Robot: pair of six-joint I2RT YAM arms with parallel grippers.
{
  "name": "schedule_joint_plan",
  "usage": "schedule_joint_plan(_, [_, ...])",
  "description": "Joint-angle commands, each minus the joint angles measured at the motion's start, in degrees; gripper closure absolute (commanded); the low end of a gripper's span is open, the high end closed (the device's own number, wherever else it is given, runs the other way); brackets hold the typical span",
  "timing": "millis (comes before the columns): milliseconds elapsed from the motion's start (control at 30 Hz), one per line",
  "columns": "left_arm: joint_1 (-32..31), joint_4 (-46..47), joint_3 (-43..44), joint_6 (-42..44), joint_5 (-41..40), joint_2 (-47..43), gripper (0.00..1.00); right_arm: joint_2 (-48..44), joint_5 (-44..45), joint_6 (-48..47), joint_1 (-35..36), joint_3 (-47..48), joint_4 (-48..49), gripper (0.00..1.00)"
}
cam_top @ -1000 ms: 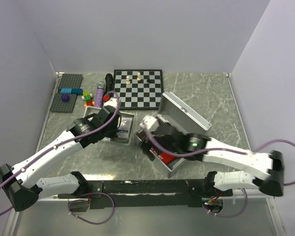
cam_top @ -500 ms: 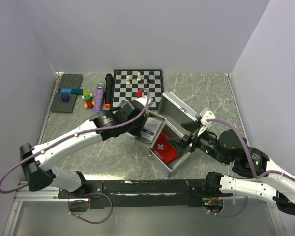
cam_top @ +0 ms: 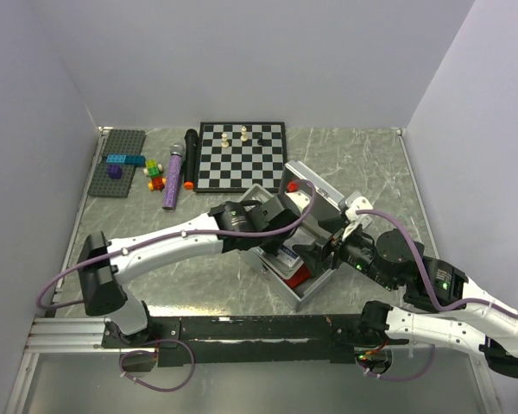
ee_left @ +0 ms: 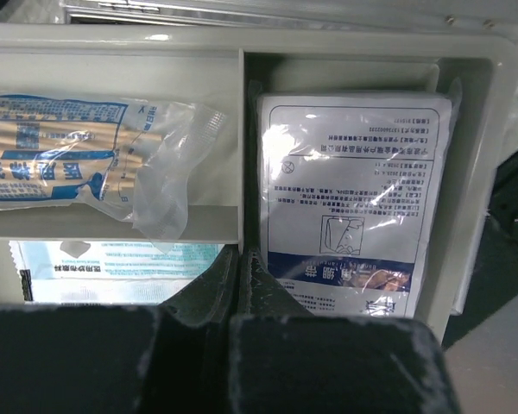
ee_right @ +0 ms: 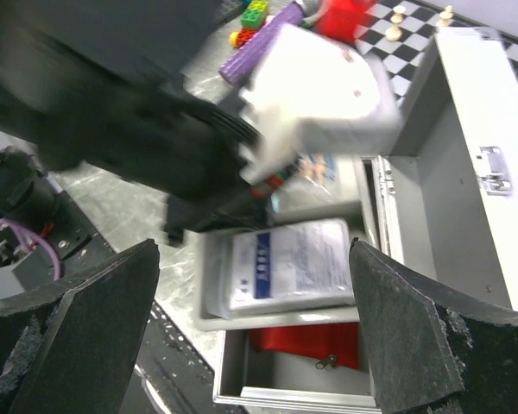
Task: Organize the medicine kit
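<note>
The medicine kit [cam_top: 326, 197] is a silver-grey metal case that stands open at mid-table, its lid [ee_right: 466, 155] leaning back. A red pouch [ee_right: 311, 341] lies inside it. My left gripper [ee_left: 239, 263] is shut on the inner divider of a shallow grey divided tray [ee_left: 371, 47] and holds it over the open case. The tray carries a white printed packet [ee_left: 354, 198], a clear bag with blue print [ee_left: 78, 164] and a teal packet [ee_left: 112, 259]. My right gripper [ee_right: 255, 336] hangs open and empty above the case's near right side, looking down on the tray [ee_right: 285, 317].
A chessboard [cam_top: 242, 155] with a few pieces lies behind the case. Left of it are a black marker-like stick [cam_top: 190, 155], a purple microphone-like stick [cam_top: 173, 177], loose bricks [cam_top: 155, 172] and a grey baseplate [cam_top: 119, 159]. Walls close in the left, back and right.
My left arm has carried the tray from left of the case to over its open body. The right arm drew back from the case to the right, its jaws opening slightly wider.
</note>
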Motion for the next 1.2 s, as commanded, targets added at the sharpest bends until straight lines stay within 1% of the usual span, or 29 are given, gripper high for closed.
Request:
schedule_joint_plan(0, [-0.1, 4.0, 1.5, 3.2, -1.2, 1.4, 0.99, -0.3, -4.6, -0.4, -0.1, 0.6, 0.1, 0.04])
schedule_joint_plan(200, [-0.2, 5.7, 2.6, 3.9, 0.0, 3.9, 0.99, -1.8, -5.6, -0.1, -0.1, -0.6, 0.5, 0.04])
schedule_joint_plan(433, [-1.5, 5.5, 5.0, 2.2, 0.6, 7.0, 0.99, -1.1, -5.8, -0.1, -0.1, -0.9, 0.0, 0.03])
schedule_joint_plan(833, [-3.3, 7.0, 3.7, 0.3, 3.5, 8.6, 0.99, -1.6, -6.0, 0.1, -0.1, -2.0, 0.8, 0.03])
schedule_joint_plan(1167, [-3.8, 6.9, 3.8, 0.1, 2.6, 11.5, 0.99, -1.7, -6.7, 1.0, -0.1, -3.0, 1.4, 0.03])
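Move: Hanging from the left hand by its divider, the grey tray is bound for the open silver case, whose body's middle lies about 5 cm right, 3 cm back and 13 cm below that hand. In the tray, the gauze pack sits roughly 4 cm right and 3 cm back of the hand, the cotton swabs 6 cm ahead and 1 cm left. The case's raised lid stands some 10 cm right and 10 cm ahead. The case is almost directly beneath the right hand, about 24 cm down. Keeping its closed grip on the tray's divider, the left hand carries the tray over the case and down towards its mouth: first a dip of about 2 cm, then about 5 cm to the right while sinking on to some 5 cm in all, drawing slightly back at the end. The tray stays nearly level; the right hand, open and empty, eases back and down a couple of centimetres. ##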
